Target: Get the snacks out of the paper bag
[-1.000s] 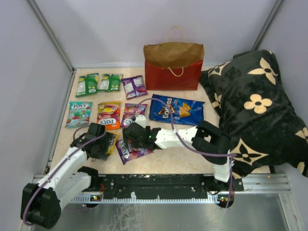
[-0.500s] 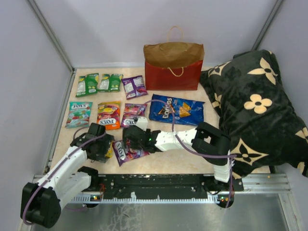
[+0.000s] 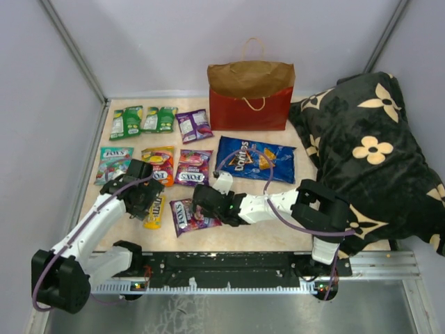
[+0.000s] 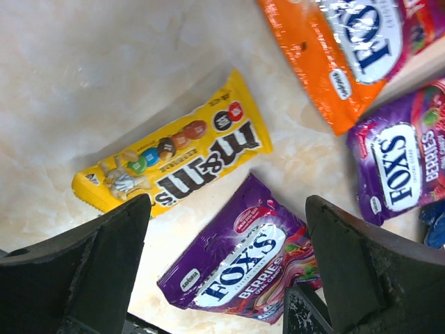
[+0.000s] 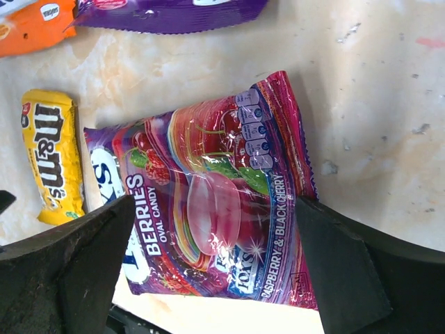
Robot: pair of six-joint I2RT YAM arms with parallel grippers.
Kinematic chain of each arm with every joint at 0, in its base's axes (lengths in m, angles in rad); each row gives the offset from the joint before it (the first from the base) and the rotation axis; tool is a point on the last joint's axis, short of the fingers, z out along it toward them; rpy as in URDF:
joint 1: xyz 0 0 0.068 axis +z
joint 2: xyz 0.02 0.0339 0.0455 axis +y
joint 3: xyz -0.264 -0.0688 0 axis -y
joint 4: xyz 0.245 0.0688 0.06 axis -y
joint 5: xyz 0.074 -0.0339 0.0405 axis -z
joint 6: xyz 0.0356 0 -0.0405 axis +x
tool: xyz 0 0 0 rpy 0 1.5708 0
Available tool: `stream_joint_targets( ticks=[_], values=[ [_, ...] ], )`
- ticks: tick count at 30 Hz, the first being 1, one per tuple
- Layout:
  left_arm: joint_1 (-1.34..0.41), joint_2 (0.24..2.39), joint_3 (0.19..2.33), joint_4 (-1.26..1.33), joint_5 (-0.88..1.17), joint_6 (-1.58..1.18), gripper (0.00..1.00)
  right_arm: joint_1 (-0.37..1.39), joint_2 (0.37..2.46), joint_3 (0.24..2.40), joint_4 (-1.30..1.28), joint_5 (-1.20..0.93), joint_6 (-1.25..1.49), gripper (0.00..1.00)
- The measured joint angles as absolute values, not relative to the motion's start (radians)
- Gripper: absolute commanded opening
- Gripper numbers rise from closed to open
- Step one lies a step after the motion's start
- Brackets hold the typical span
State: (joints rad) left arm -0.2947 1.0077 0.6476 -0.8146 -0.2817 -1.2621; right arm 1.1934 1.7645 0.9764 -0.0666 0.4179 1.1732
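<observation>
The paper bag (image 3: 250,94) stands upright at the back of the table, brown above and red below. The snacks lie flat in front of it: green packets (image 3: 142,121), purple ones (image 3: 194,125), an orange one (image 3: 158,164) and the blue Doritos bag (image 3: 254,158). My left gripper (image 3: 141,197) (image 4: 226,229) hangs open above a yellow M&M's packet (image 3: 154,211) (image 4: 181,156), holding nothing. My right gripper (image 3: 203,206) (image 5: 212,236) is open over a purple Fox's berries packet (image 3: 192,216) (image 5: 208,195) that lies on the table between its fingers.
A big black pillow with cream flowers (image 3: 368,153) fills the right side, next to the bag and the right arm. Grey walls close the table in on the left and at the back. A teal Fox's packet (image 3: 113,164) lies near the left edge.
My left gripper has drawn back from the M&M's packet, which now lies uncovered. My right gripper has shifted slightly right over the purple packet, its arm swinging the same way.
</observation>
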Motion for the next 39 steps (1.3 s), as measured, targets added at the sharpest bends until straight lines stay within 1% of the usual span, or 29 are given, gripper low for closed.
stream_joint_targets(
  ticks=[8, 13, 16, 20, 22, 26, 29, 31, 33, 39],
  values=[
    [-0.295, 0.995, 0.688, -0.816, -0.283, -1.173, 0.99, 1.193, 1.744, 0.941, -0.048, 0.459, 1.259, 0.99],
    [-0.295, 0.958, 0.679, -0.797, -0.237, -1.129, 0.92, 1.193, 1.744, 0.941, -0.052, 0.475, 1.304, 0.99],
    [-0.307, 0.946, 0.633, -0.746, -0.183, -1.104, 0.90, 1.193, 1.744, 0.939, -0.055, 0.486, 1.339, 0.99],
    [-0.356, 0.961, 0.551, -0.664, -0.099, -1.065, 0.79, 1.193, 1.741, 0.929, -0.050, 0.509, 1.393, 0.99],
    [-0.373, 0.989, 0.530, -0.623, -0.057, -1.038, 0.76, 1.193, 1.738, 0.923, -0.047, 0.522, 1.423, 0.99],
    [-0.398, 1.044, 0.514, -0.525, 0.028, -0.982, 0.58, 1.193, 1.738, 0.921, -0.052, 0.545, 1.464, 0.99],
    [-0.403, 1.061, 0.508, -0.455, 0.067, -0.942, 0.40, 1.193, 1.739, 0.922, -0.060, 0.561, 1.489, 0.99],
    [-0.403, 1.065, 0.503, -0.422, 0.079, -0.918, 0.33, 1.193, 1.739, 0.923, -0.067, 0.569, 1.501, 0.99],
    [-0.403, 1.074, 0.493, -0.388, 0.078, -0.890, 0.30, 1.193, 1.739, 0.923, -0.071, 0.577, 1.517, 0.99],
    [-0.403, 1.136, 0.484, -0.329, 0.068, -0.847, 0.29, 1.193, 1.740, 0.925, -0.078, 0.583, 1.547, 0.99]
  ],
)
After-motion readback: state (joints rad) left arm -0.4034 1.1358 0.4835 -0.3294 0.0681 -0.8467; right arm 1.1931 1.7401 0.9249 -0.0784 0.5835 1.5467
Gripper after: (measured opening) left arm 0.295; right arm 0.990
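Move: The purple Fox's packet lies with its middle about 12 cm to my left hand's right, 4 cm back and 5 cm below. The yellow M&M's bar sits 3 cm back of that hand and 1 cm left, the orange packet 11 cm ahead and 1 cm right, both also below. My right hand is already right over the purple packet, whose middle is about 1 cm back, 1 cm left and 2 cm lower. My left hand lifts some 2 cm clear above the M&M's bar, then swings about 9 cm right and down onto the left part of the purple packet, turning some 35 degrees clockwise while the fingers close from wide open to about a third. My right hand, fingers still spread across the packet, turns about 20 degrees clockwise, easing 2 cm forward and right. ##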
